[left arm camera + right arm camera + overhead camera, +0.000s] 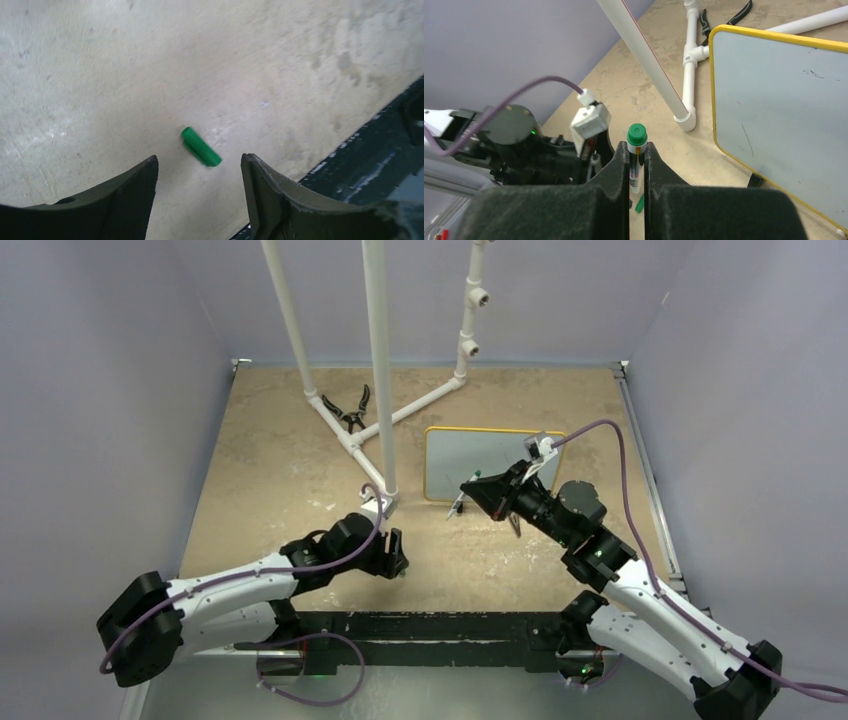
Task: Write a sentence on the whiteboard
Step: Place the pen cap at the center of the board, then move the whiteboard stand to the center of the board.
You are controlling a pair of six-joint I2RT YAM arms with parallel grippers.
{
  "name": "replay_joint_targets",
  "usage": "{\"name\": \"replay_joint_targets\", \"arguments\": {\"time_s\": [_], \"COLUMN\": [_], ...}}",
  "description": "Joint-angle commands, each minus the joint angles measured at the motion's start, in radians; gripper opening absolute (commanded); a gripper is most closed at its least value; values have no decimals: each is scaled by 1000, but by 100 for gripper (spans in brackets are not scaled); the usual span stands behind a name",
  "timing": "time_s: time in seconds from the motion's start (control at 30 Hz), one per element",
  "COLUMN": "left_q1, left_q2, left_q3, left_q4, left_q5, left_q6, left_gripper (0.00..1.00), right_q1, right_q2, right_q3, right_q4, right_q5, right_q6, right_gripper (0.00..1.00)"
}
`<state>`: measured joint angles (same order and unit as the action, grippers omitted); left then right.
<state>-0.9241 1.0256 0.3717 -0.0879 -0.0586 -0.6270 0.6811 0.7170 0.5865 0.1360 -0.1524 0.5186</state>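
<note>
The whiteboard (478, 462) with its yellow rim lies flat at the table's back right. It appears again on the right of the right wrist view, whiteboard (784, 95), bearing only a few faint dark strokes; no sentence shows. My right gripper (637, 148) is shut on a green-ended marker (636, 160), held just off the board's near left corner; from above, the right gripper (478, 490) hovers there. My left gripper (199, 159) is open low over the table. A loose green cap (201, 146) lies on the table between its fingers, touching neither.
A white pipe frame (378, 370) rises from the table's middle and runs back to the right. Black pliers (350, 410) lie behind it. The black base rail (420, 625) lines the near edge. Grey walls close in three sides.
</note>
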Motion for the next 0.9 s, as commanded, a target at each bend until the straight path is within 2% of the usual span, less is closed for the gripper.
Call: {"name": "replay_joint_targets", "arguments": {"time_s": [0.0,0.13,0.3,0.4,0.5,0.63,0.77,0.83,0.87], "left_q1": [-2,-2,-2,-2,-2,-2,-2,-2,-2], "left_q2": [-97,-99,-17,31,65,88,66,55,53], "left_q3": [108,209,360,393,391,381,358,342,338], "left_q4": [-2,65,71,104,190,227,247,274,282], "left_q5": [111,281,258,249,341,398,412,432,444], "left_q6": [107,145,188,200,192,185,175,164,162], "left_gripper": [61,60,63,64,64,60,38,19,3], "right_q1": [0,0,-1,0,0,0,1,0,-1], "right_q2": [13,37,58,62,63,49,43,46,49], "right_q3": [7,8,9,11,11,5,-8,-12,-12], "right_q4": [44,72,101,102,103,110,123,125,123], "right_q5": [-49,-132,-231,-273,-291,-292,-289,-292,-293], "right_q6": [-24,-24,-16,-11,-4,9,22,24,26], "right_gripper": [0,0,0,0,0,0,0,0,0]}}
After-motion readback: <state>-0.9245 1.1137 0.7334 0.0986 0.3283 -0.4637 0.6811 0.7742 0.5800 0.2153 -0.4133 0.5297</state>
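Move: The marker, pinched upright and tilted in the right hand's fingers, lies about 6 cm ahead of the left hand, 14 cm to its right and 20 cm above. Almost under the left hand is the loose green pen cap, 1 cm right and 3 cm down. The whiteboard's centre lies roughly 28 cm ahead and 24 cm right of the left hand, the white stand's foot 18 cm ahead and 3 cm left, both near table level. Left hand rises some 17 cm, swings right 11 and closes on the marker's lower end as right hand nears. ##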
